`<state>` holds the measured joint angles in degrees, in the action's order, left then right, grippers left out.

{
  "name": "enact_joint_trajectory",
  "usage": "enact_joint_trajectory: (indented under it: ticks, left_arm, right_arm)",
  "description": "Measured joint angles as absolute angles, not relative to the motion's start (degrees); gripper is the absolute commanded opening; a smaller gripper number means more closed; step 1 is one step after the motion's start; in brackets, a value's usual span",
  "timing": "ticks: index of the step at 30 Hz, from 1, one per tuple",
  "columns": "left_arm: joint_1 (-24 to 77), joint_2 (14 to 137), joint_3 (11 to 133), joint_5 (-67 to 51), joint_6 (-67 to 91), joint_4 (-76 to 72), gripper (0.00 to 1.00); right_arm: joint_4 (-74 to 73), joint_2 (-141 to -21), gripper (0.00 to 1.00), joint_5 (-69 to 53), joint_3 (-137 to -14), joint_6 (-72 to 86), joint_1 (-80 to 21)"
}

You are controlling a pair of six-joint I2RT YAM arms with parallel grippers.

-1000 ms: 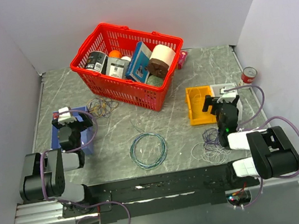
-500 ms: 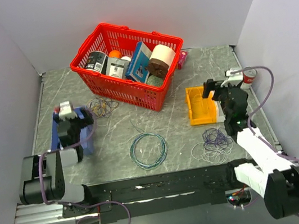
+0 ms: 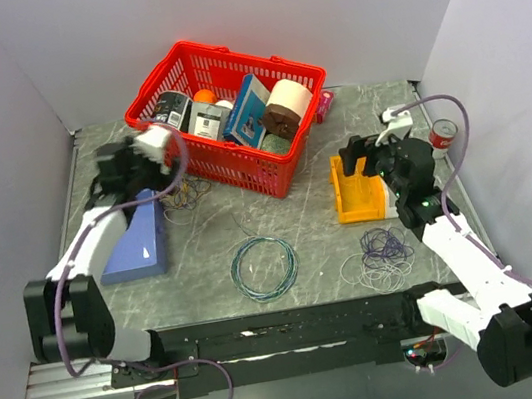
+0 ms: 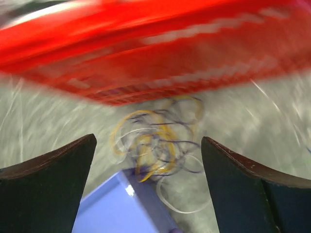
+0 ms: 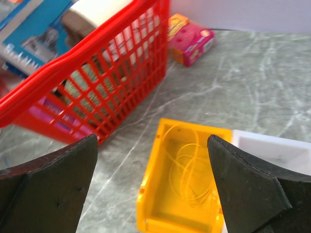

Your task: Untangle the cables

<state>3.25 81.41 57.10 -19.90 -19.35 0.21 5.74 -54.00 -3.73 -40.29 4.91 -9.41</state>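
One tangle of cables point(image 3: 182, 191), thin yellow, purple and white loops, lies in front of the red basket. In the left wrist view the tangle point(image 4: 155, 141) touches the corner of the blue bin point(image 4: 126, 204). My left gripper point(image 3: 131, 175) is open and empty above it point(image 4: 148, 141). A second tangle point(image 3: 382, 257) of purple, white and black loops lies at the front right. A thin yellowish wire point(image 5: 192, 167) is coiled in the yellow bin point(image 5: 148, 194). My right gripper point(image 3: 361, 159) is open and empty over that bin point(image 5: 152, 138).
The red basket point(image 3: 210, 163) full of goods stands at the back middle. A teal ring of cable point(image 3: 263, 266) lies at the centre front. The blue bin point(image 3: 136, 242) is at the left, a white bin point(image 5: 272, 150) beside the yellow one, a pink box point(image 5: 192, 39) and a red can point(image 3: 443, 134) at the back right.
Both arms have unfolded and reached forward. The left gripper swung up to the tangle beside the basket; the right gripper moved up over the yellow bin. The left wrist view is blurred by motion.
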Motion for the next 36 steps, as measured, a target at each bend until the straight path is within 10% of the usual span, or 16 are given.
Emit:
enact_joint_trajectory:
  ticks: [13,30,33,36]
  left_arm:
    - [15.2,100.4,69.6,-1.1,-47.1,22.2,0.96]
    - [12.1,108.0,70.2,-0.7,-43.9,18.8,0.98]
    - [11.9,108.6,70.9,-0.7,-43.7,19.2,0.83]
    - [11.9,108.7,70.8,-0.8,-43.2,19.4,0.47]
  right_arm:
    - [6.6,-54.7,1.00,-4.2,-40.3,0.9,-14.3]
    - [8.1,-53.5,1.00,-4.6,-40.1,-1.2,-14.4]
    - [8.1,-53.4,1.00,-4.6,-40.1,-1.2,-14.4]
    - [8.0,-53.1,1.00,-4.3,-40.1,-1.2,-14.4]
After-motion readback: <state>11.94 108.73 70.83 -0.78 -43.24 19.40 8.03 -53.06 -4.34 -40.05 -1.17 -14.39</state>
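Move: The tangle of purple, yellow and white cables lies nearly under the left hand, about 17 cm down, some 4 cm ahead and 1 cm to its left. From that hand, the blue box's middle is about 7 cm back and 14 cm left; the red basket's is roughly 14 cm ahead, 13 cm right and 8 cm lower. From the right hand the tangle is about 11 cm ahead, 39 cm left and 23 cm down. Down some 16 cm goes the open left hand to the cable tangle, swinging about 5 cm right early on and then back, its fingers tipping from mostly forward to mostly down and its left side rolling up some 35 degrees. Low at the tangle's near part by the blue box, the fingers begin to close around cable strands, still well apart. The right hand drifts about 3 cm left, staying open. ##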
